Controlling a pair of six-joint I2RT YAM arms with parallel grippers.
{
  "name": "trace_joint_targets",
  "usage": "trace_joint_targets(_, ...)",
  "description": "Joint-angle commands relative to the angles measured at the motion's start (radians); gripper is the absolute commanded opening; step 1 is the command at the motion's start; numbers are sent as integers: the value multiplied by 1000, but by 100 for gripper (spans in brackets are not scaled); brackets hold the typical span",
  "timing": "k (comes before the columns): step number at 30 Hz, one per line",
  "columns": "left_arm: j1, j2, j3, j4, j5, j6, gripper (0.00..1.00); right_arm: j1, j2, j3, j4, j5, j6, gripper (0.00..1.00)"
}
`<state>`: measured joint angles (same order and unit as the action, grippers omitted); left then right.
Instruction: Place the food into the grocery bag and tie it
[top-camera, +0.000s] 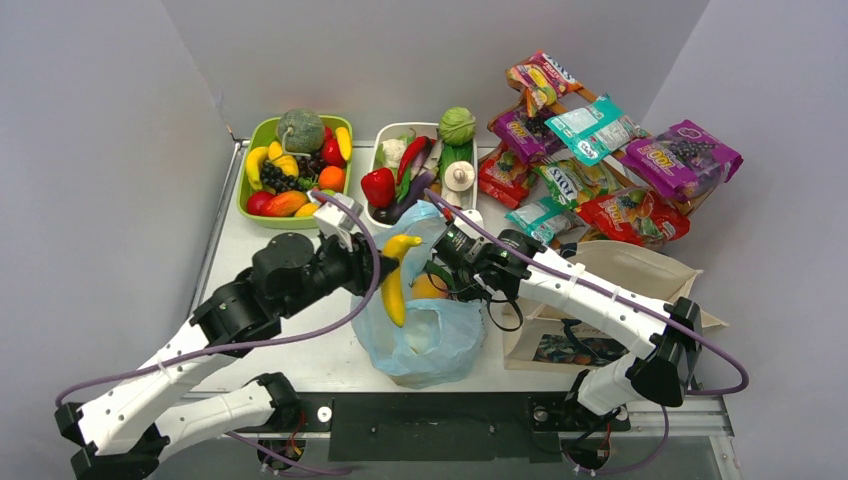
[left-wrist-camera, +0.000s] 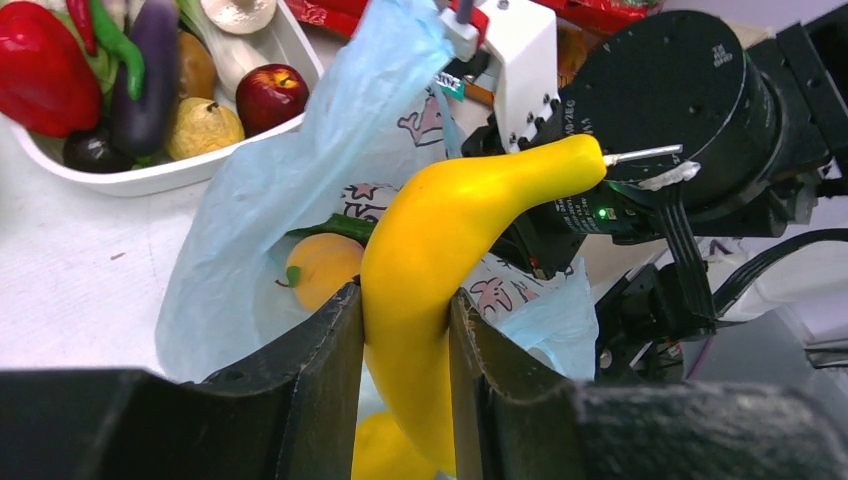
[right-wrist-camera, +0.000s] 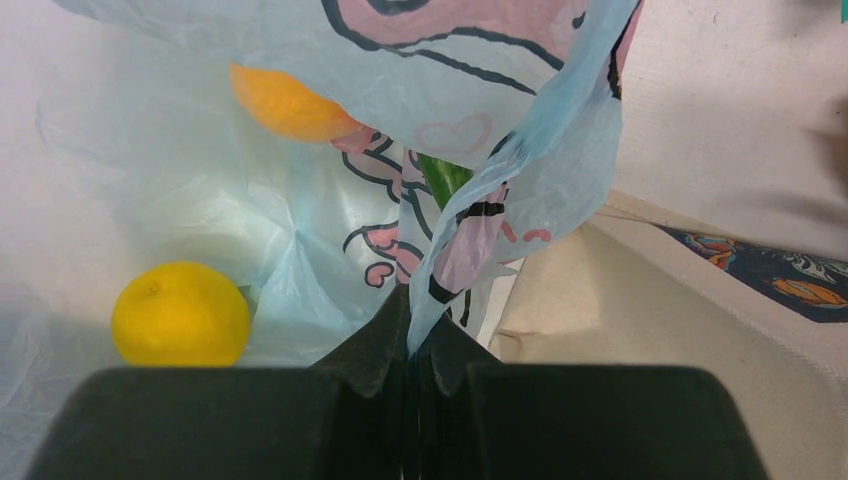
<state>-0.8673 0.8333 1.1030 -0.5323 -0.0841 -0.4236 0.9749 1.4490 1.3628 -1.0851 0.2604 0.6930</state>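
Observation:
A yellow toy banana (top-camera: 395, 285) (left-wrist-camera: 440, 250) hangs over the open mouth of the light-blue grocery bag (top-camera: 440, 340) (left-wrist-camera: 250, 200). My left gripper (top-camera: 383, 272) (left-wrist-camera: 405, 300) is shut on the banana's middle. Just right of it, my right gripper (top-camera: 442, 255) (right-wrist-camera: 410, 335) is shut on a strip of the bag's rim (right-wrist-camera: 520, 160) and holds it up. Inside the bag lie an orange fruit (left-wrist-camera: 322, 268) (right-wrist-camera: 285, 100), a round yellow fruit (right-wrist-camera: 180, 313) and a green piece (right-wrist-camera: 440, 175).
A green tray (top-camera: 258, 140) of toy fruit and a white tray (top-camera: 385, 135) of toy vegetables stand at the back. Snack packets (top-camera: 600, 150) lie at the back right. A beige canvas tote (top-camera: 620, 265) lies under my right arm.

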Motion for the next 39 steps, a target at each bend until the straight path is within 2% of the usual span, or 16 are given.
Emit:
trace_joint_targets(1,-113,43,-2,125,-172,97,0,-2,-45,8,26,14,10,0)
trace_joint_targets(12,-128,83,6,24,-261,242,0,-2,-63,-3,26,5,10,0)
trace_joint_targets(21,-128,74,-45,-1,-295,239,0,-3,-62,1,26,1,10,0)
trace_joint_targets(23,-129,78,-49,-1,-288,223,6,-3,-61,1,26,0,9,0)
trace_joint_targets(24,-129,79,-49,-2,-285,212,13,-3,-61,1,25,0,9,0)
trace_joint_targets(25,-129,82,-47,-3,-285,206,24,-2,-60,1,25,0,9,0)
trace_joint_targets(26,-129,83,-44,-7,-282,196,30,-2,-59,1,26,-2,9,0)
trace_joint_targets(27,-129,86,-39,-10,-275,191,44,-2,-59,1,26,-1,10,0)
trace_joint_targets(29,-129,89,-23,-19,-257,184,64,-2,-56,2,26,-2,8,0)
trace_joint_targets(31,-128,92,3,-33,-229,181,71,-2,-53,3,27,-3,7,0)
trace_joint_targets(33,-129,92,34,-51,-206,181,73,-2,-50,7,25,-4,4,0)
trace_joint_targets(39,-129,79,148,-107,-188,213,74,-3,-37,19,24,-7,-6,0)
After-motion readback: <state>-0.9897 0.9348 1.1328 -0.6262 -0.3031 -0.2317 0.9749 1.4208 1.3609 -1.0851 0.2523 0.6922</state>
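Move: The left hand already holds the banana; the middle of the open grocery bag lies roughly 8 cm to its right, 2 cm ahead and some 25 cm below. In the bag, the peach sits about 8 cm ahead and 10 cm right of the hand, the yellow fruit some 2 cm back and 7 cm right, both about 28 cm down. The right hand keeps the bag's rim pinched, the bag's middle about 12 cm left, 2 cm ahead and 10 cm below it. Tilting some 20 degrees, the left hand sinks about 5 cm over the bag, releases the banana, starts rising. ##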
